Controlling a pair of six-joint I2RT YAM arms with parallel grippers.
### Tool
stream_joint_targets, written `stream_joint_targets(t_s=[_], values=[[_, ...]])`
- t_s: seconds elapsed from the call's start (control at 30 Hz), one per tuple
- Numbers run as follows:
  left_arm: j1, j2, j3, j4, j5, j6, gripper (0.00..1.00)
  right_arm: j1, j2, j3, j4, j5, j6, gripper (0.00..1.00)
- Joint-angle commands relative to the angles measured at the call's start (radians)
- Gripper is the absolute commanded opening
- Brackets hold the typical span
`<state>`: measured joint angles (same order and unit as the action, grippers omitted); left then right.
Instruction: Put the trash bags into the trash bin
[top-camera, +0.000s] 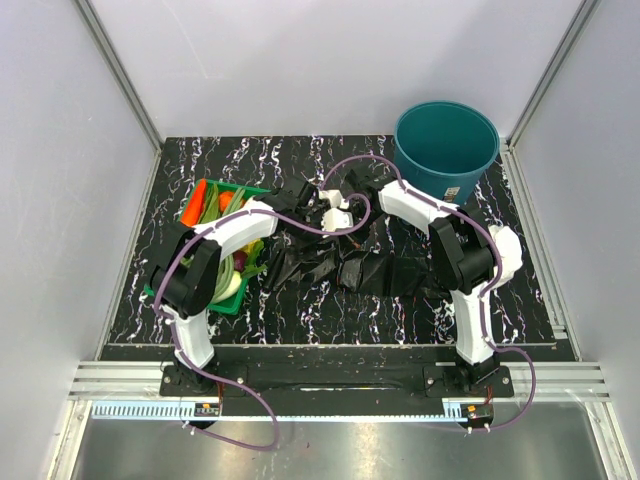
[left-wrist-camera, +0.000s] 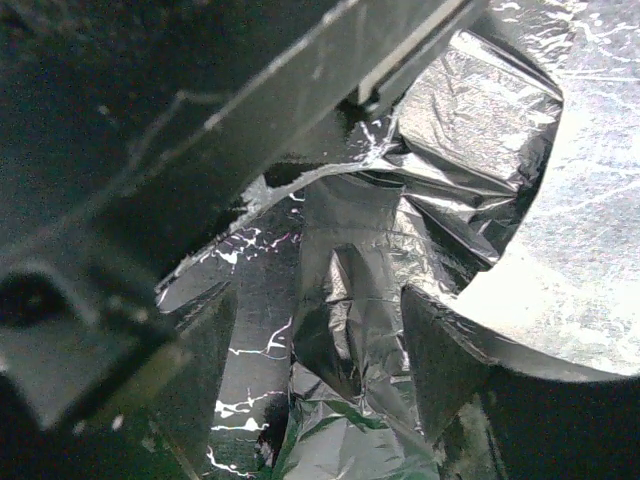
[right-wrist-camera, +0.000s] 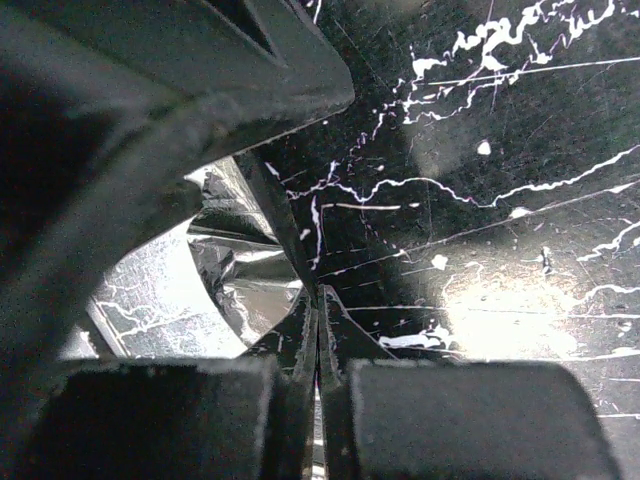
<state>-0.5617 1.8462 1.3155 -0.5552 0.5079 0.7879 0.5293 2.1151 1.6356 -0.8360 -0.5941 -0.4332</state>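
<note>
A crinkled black trash bag (top-camera: 350, 268) lies spread across the middle of the marbled table. The teal trash bin (top-camera: 446, 150) stands upright at the back right, apart from both arms. Both grippers meet over the bag's far edge. My left gripper (top-camera: 305, 198) (left-wrist-camera: 315, 295) is open, its fingers (left-wrist-camera: 445, 365) straddling a raised fold of the trash bag (left-wrist-camera: 345, 290). My right gripper (top-camera: 330, 222) (right-wrist-camera: 318, 295) is shut, pinching a thin taut strip of the bag film (right-wrist-camera: 285, 225) that runs up and to the left from its tips.
A green tray (top-camera: 228, 303) of vegetables sits at the left, under the left arm's elbow. Purple cables loop over both arms. Metal frame rails border the table on the left, the right and the near edge.
</note>
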Motion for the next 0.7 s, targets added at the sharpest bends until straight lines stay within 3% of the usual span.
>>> stream_joint_targets(t_s=[0.0,0.2,0.3,0.43,0.67], values=[[0.002,0.016,0.008,0.046,-0.019,0.022,0.65,0.008,-0.07,0.0,-0.012,-0.018,-0.003,0.0],[0.002,0.041,0.039,0.002,-0.017,0.024,0.34,0.008,-0.07,-0.005,-0.005,-0.007,0.001,0.0],[0.002,0.044,0.045,-0.006,-0.022,0.011,0.25,0.009,-0.069,-0.006,-0.002,0.002,0.005,0.0],[0.002,0.028,0.044,-0.017,-0.016,-0.007,0.02,0.009,-0.069,-0.019,0.012,0.017,0.024,0.0],[0.0,0.015,0.057,-0.052,-0.009,-0.041,0.0,0.008,-0.073,-0.042,0.049,0.088,0.062,0.0]])
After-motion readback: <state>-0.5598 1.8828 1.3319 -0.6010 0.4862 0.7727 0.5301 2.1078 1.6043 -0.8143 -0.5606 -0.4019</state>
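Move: The upright edge of the trash bag runs between the left hand's open fingers, about 1 cm below its hand point, while the rest of the bag lies flat some 5 cm nearer the base, 6 cm to the right and 6 cm lower. The right fingertips are only about 4 cm to the right and 2 cm farther out; the trash bin stands roughly 23 cm right and 13 cm ahead. From the right hand, that edge lies about 4 cm left and 2 cm back. The left hand sinks about 1.5 cm onto the raised bag film, easing less than 1 cm to its left, while its fingers go from roughly three-quarters open to fully shut and pinch the edge of the bag beside the other gripper. The right hand stays nearly in place with its fingers still shut on the same stretch of film, holding it up for the left to take, and settles by only about half a centimetre. ##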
